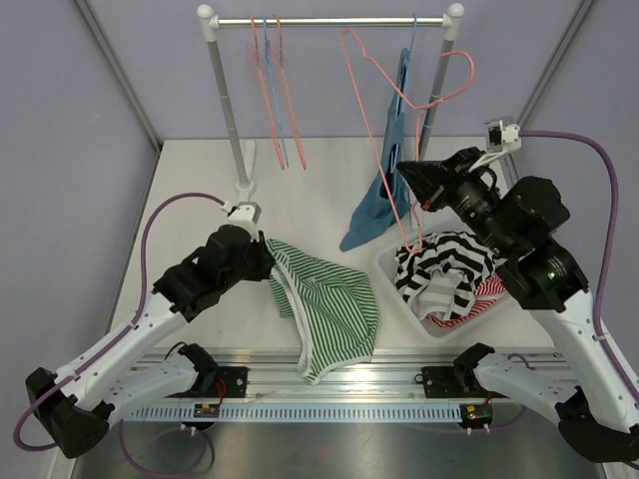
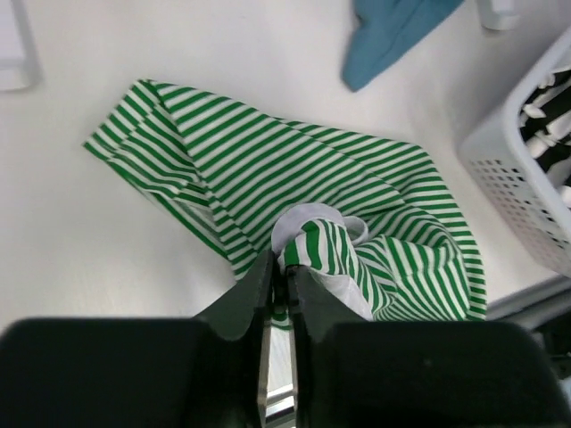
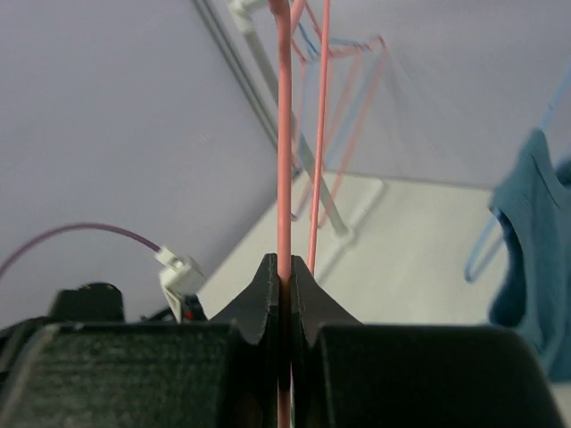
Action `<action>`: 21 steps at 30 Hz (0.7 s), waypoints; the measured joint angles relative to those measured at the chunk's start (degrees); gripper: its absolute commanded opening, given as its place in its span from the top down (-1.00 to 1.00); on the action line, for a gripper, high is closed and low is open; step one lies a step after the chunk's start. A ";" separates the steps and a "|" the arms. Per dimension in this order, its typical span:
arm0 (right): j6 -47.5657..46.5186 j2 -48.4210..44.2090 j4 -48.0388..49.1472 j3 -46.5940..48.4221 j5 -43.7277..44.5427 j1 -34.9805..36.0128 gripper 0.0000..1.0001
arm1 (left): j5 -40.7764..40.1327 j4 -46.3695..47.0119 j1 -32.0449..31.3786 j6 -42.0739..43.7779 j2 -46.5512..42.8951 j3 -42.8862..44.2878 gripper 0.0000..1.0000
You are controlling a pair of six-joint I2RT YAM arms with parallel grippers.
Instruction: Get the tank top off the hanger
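Note:
The green-and-white striped tank top (image 1: 329,309) lies crumpled on the table, off the hanger, one end draped over the front edge. My left gripper (image 1: 268,261) sits at its left end, shut on a bunched fold of the fabric (image 2: 326,245); in the left wrist view the gripper (image 2: 285,272) has cloth pinched between the jaws. My right gripper (image 1: 407,185) is raised at mid-right, shut on the bare pink wire hanger (image 1: 439,92). In the right wrist view the gripper (image 3: 285,267) clamps the pink hanger (image 3: 284,134) wire, which runs straight up.
A white basket (image 1: 404,299) of black-and-white striped clothes stands right of the tank top. A clothes rack (image 1: 329,20) at the back carries several pink and blue hangers (image 1: 270,90) and a blue top (image 1: 369,215) hanging down to the table.

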 measured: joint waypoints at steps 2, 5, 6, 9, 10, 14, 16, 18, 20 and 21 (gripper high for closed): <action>-0.81 1.40 -8.85 3.10 2.73 0.00 1.00 | -2.12 -2.12 -0.02 0.33 1.29 2.16 0.30; -2.51 8.11 -20.74 11.74 6.43 0.09 1.00 | -4.00 -4.98 0.00 0.85 1.60 5.20 -0.39; -3.10 11.28 -24.11 15.50 7.78 0.15 1.00 | -4.61 -6.21 0.00 0.85 1.49 6.29 -0.51; -5.16 20.92 -30.34 26.27 11.91 0.85 1.00 | -5.79 -9.86 -0.02 1.46 0.17 9.53 -0.98; -6.08 24.55 -32.72 30.29 13.33 1.27 1.00 | -6.01 -10.97 -0.02 1.68 -0.52 10.38 -0.98; -10.05 38.38 -39.71 46.64 18.60 2.40 1.00 | -6.67 -16.04 -0.04 3.82 -5.05 13.86 -0.98; -11.89 44.19 -42.18 54.07 20.13 2.58 1.00 | -6.67 -17.79 -0.07 5.14 -7.67 14.67 -0.98; -13.75 50.47 -43.95 62.51 21.46 2.60 1.00 | -6.64 -18.69 -0.07 6.40 -10.12 14.73 -0.98; -15.82 56.65 -45.38 70.97 22.49 2.60 1.00 | -6.69 -19.04 -0.07 7.63 -12.87 14.51 -0.98; -16.92 59.36 -45.59 74.77 22.93 2.60 1.00 | -6.78 -18.99 -0.07 8.00 -14.12 14.14 -0.98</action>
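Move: The green-striped tank top, one edge still in the left fingers, has its middle about 14 cm right, 2 back and 16 below that hand. The right hand holds the empty pink hanger; the rail's middle is some 38 cm ahead and 8 left, roughly level. From there, the hanging blue top lies 27 ahead, 6 right, 37 lower; the empty hangers 38 ahead, 22 left, 18 lower; the basket level, 22 right, 44 lower. The tank top's edge is let go as the left fingers open wide; that hand then lifts clear, about 9 cm up, 6 left and a little back. Meanwhile the pink hanger, still pinched in the right hand, dips some 5 cm and is carried about 19 cm forward and slightly left towards the rail, the hand rolling its left side down some 30 degrees and swinging clockwise. ##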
